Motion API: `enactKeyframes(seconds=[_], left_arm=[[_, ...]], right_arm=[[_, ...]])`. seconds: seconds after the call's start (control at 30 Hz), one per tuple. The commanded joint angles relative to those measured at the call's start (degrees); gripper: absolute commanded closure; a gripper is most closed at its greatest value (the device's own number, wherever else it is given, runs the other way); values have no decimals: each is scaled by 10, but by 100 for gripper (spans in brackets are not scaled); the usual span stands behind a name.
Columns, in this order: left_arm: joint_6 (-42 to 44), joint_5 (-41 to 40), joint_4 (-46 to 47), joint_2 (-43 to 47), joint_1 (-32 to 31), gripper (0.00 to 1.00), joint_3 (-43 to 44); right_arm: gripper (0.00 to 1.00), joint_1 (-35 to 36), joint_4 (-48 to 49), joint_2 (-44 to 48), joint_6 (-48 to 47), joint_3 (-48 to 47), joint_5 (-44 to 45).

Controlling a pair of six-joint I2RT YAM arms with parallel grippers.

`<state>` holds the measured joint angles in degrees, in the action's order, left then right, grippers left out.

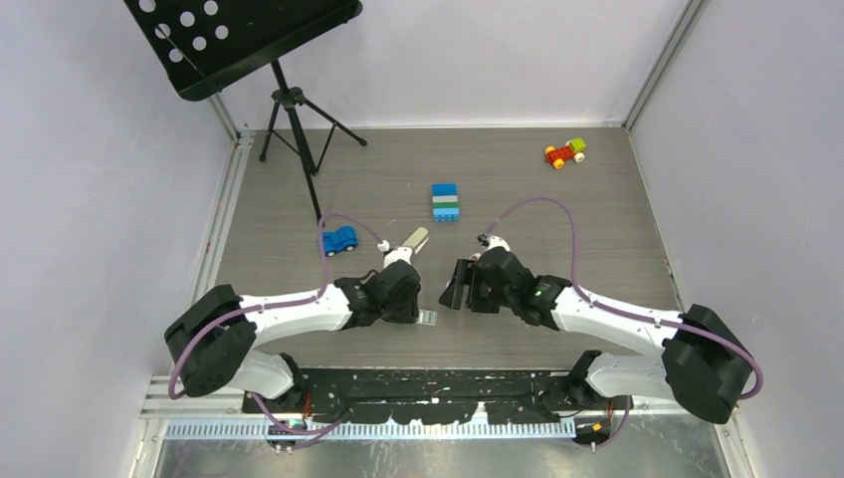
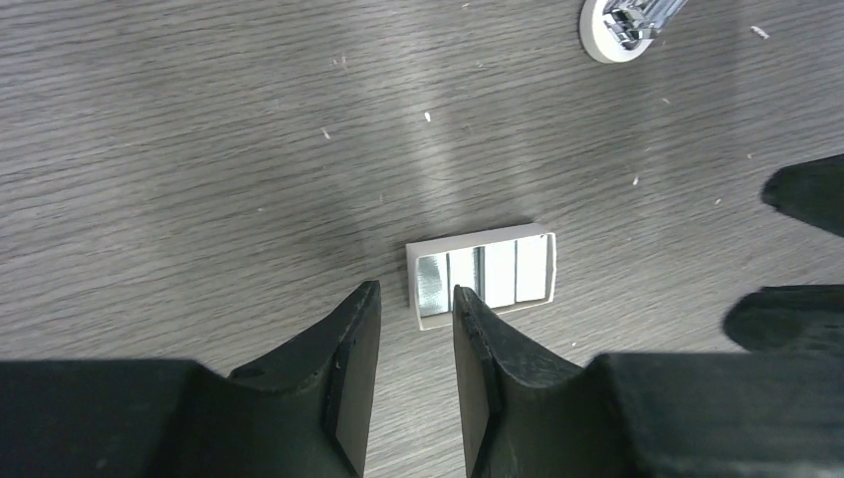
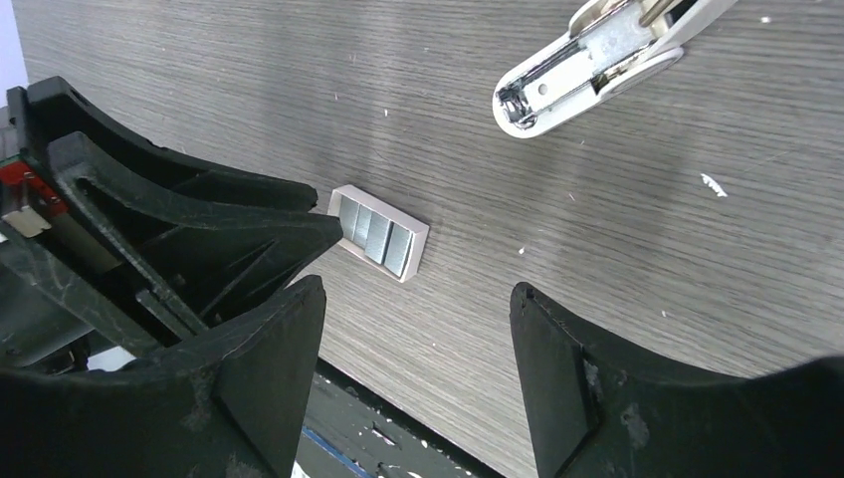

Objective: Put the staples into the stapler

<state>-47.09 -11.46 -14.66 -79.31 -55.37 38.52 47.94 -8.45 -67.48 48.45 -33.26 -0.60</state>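
Note:
The staples (image 2: 481, 274) lie as silvery strips in a small open white box (image 3: 378, 232) on the table near its front edge (image 1: 428, 319). My left gripper (image 2: 416, 299) hovers just short of the box's left end, open, its narrow gap empty. The stapler (image 1: 413, 239), beige on top, lies farther back; its white metal-lined front end (image 3: 597, 60) shows in the right wrist view. My right gripper (image 3: 418, 299) stands wide open over bare table to the right of the box (image 1: 456, 289), holding nothing.
A blue toy car (image 1: 339, 239) sits left of the stapler. A stack of blue, green and white bricks (image 1: 445, 202) stands behind it. A red-and-yellow toy car (image 1: 564, 152) is at the back right. A music stand (image 1: 289, 100) stands at the back left.

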Motion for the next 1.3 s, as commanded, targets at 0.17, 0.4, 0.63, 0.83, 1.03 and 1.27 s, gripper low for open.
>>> enactKeyframes(seconds=[0.17, 0.4, 0.63, 0.83, 1.03, 1.27], left_arm=[[-12, 17, 49, -11, 5, 73, -4], [-19, 10, 56, -24, 7, 87, -16], [-33, 30, 81, -6, 21, 100, -39], [-58, 87, 152, 33, 54, 100, -87], [-94, 146, 245, 36, 64, 100, -121], [-113, 175, 306, 15, 73, 100, -138]], right_arm=[[28, 16, 57, -37, 20, 5, 1], [28, 18, 58, -47, 18, 4, 3], [29, 19, 57, -47, 19, 7, 3], [29, 19, 55, -34, 18, 10, 3], [29, 19, 54, -17, 14, 16, 3], [29, 18, 50, -7, 15, 20, 25]])
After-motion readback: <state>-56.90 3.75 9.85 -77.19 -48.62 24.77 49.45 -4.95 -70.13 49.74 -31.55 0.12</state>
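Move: Between the left hand's open fingers, roughly 2 cm down, is the left end wall of the staple tray, whose middle sits about 3 cm to the hand's right and some 1 cm ahead. The open stapler lies about 10 cm ahead and 11 cm right of the left hand, the closed stapler about 14 cm straight ahead. From the right hand the tray is about 5 cm left, 1 cm back and 6 cm down. Sinking about 1 cm, the left hand shuts its fingers on the tray's left end wall and pinches it, then rolls some 20 degrees so its fingertips swing to point more to the right, drifting about 2 cm right towards the right hand. The right hand, fingers still apart, lowers about 2 cm beside the tray and waits there. ##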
